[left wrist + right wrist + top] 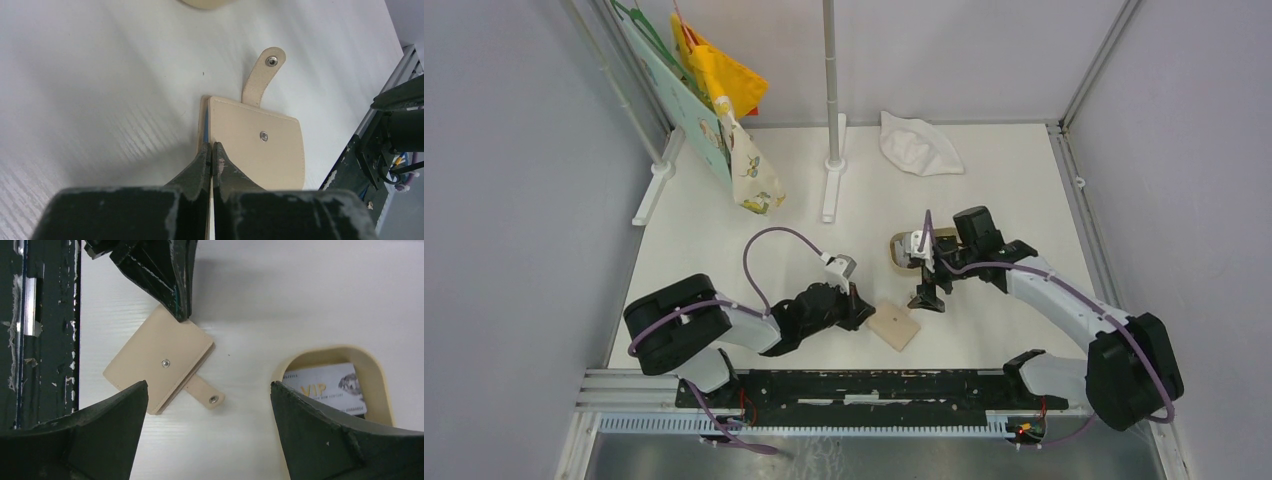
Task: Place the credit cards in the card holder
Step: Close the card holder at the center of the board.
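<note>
The card holder (894,326) is a beige wallet lying flat near the table's front, with its snap strap (264,75) folded out. A sliver of blue lining shows at its edge. My left gripper (212,154) is shut, its tips pinched at that edge on the top cover. It also shows in the right wrist view (180,315). My right gripper (210,395) is wide open and empty, hanging above the bare table between the card holder (160,357) and the tan tray (372,365). A grey-white credit card (325,390) lies in the tray. No other cards show.
The tan oval tray (900,262) sits just behind my right gripper (927,298). A white cloth (919,145) lies at the back. A pole on a stand (832,150) and hanging yellow and patterned items (724,90) are at the back left. A black rail (864,385) runs along the front.
</note>
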Robot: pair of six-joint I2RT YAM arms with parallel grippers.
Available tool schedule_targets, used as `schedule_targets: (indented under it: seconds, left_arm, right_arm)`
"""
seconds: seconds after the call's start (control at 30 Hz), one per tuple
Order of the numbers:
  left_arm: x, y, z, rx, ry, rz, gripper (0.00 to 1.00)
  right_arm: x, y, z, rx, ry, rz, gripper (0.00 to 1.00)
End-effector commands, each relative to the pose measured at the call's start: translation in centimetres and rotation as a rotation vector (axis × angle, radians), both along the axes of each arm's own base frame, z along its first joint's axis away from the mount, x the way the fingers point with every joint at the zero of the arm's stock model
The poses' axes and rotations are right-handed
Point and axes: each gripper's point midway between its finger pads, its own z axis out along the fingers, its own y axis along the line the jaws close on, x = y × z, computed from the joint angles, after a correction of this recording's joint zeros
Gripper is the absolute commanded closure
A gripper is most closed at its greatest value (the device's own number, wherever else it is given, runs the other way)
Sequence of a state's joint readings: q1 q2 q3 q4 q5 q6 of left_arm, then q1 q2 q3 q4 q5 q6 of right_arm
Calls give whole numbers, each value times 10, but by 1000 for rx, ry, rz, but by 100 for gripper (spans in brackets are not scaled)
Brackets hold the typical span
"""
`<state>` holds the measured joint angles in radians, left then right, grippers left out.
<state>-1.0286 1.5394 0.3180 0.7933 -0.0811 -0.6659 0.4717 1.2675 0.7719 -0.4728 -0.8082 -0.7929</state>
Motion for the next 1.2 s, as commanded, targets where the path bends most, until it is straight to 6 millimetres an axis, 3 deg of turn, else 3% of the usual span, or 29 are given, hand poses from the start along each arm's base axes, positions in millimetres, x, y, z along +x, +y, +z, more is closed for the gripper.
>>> schedule_targets:
  seconds: [0.0, 0.2, 0.4, 0.57, 1.17]
  left_arm:
    - [7, -6, 20, -76, -37, 59, 98]
    - [0, -10, 12, -64, -30, 74, 98]
    - [-1, -12, 9, -57, -26, 85, 98]
    - [-1, -12, 8, -52, -28, 95, 98]
    - [-3, -18, 7, -30, -44, 85, 98]
  right_arm:
    - [10, -3, 19, 158, 71, -151, 2]
    - [27, -21, 9, 91, 106, -243, 7]
    - [41, -34, -3, -2, 120, -350, 31]
    - [38, -36, -20, -46, 193, -370, 51]
    - [20, -24, -43, -100, 349, -364, 55]
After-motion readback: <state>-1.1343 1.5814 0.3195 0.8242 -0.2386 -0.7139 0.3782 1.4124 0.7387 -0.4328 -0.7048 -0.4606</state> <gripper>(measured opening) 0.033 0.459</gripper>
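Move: The right hand is wide open about 8 cm above the card holder's strap, which lies almost straight below its fingers, perhaps 1 cm back. The card holder's middle is some 6 cm back and 4 cm to its left, while the card tray is about 9 cm ahead and 4 cm to its right. The left hand, fingertips already on the holder's edge, has the holder's middle roughly 4 cm right and 3 cm back, the strap about 9 cm right and 2 cm ahead. The right hand first swings some 3 cm right and 3 cm forward, already sinking and turning clockwise about 20 degrees, then goes mainly down and about 2 cm back towards the holder's strap, 5 cm lower in all, tipping its fingers while they narrow from wide open to about half. Meanwhile the left hand keeps its shut fingertips on the holder's far-left edge and drags it about 1 cm back and to the right, easing slightly down and then nearly holding still. ##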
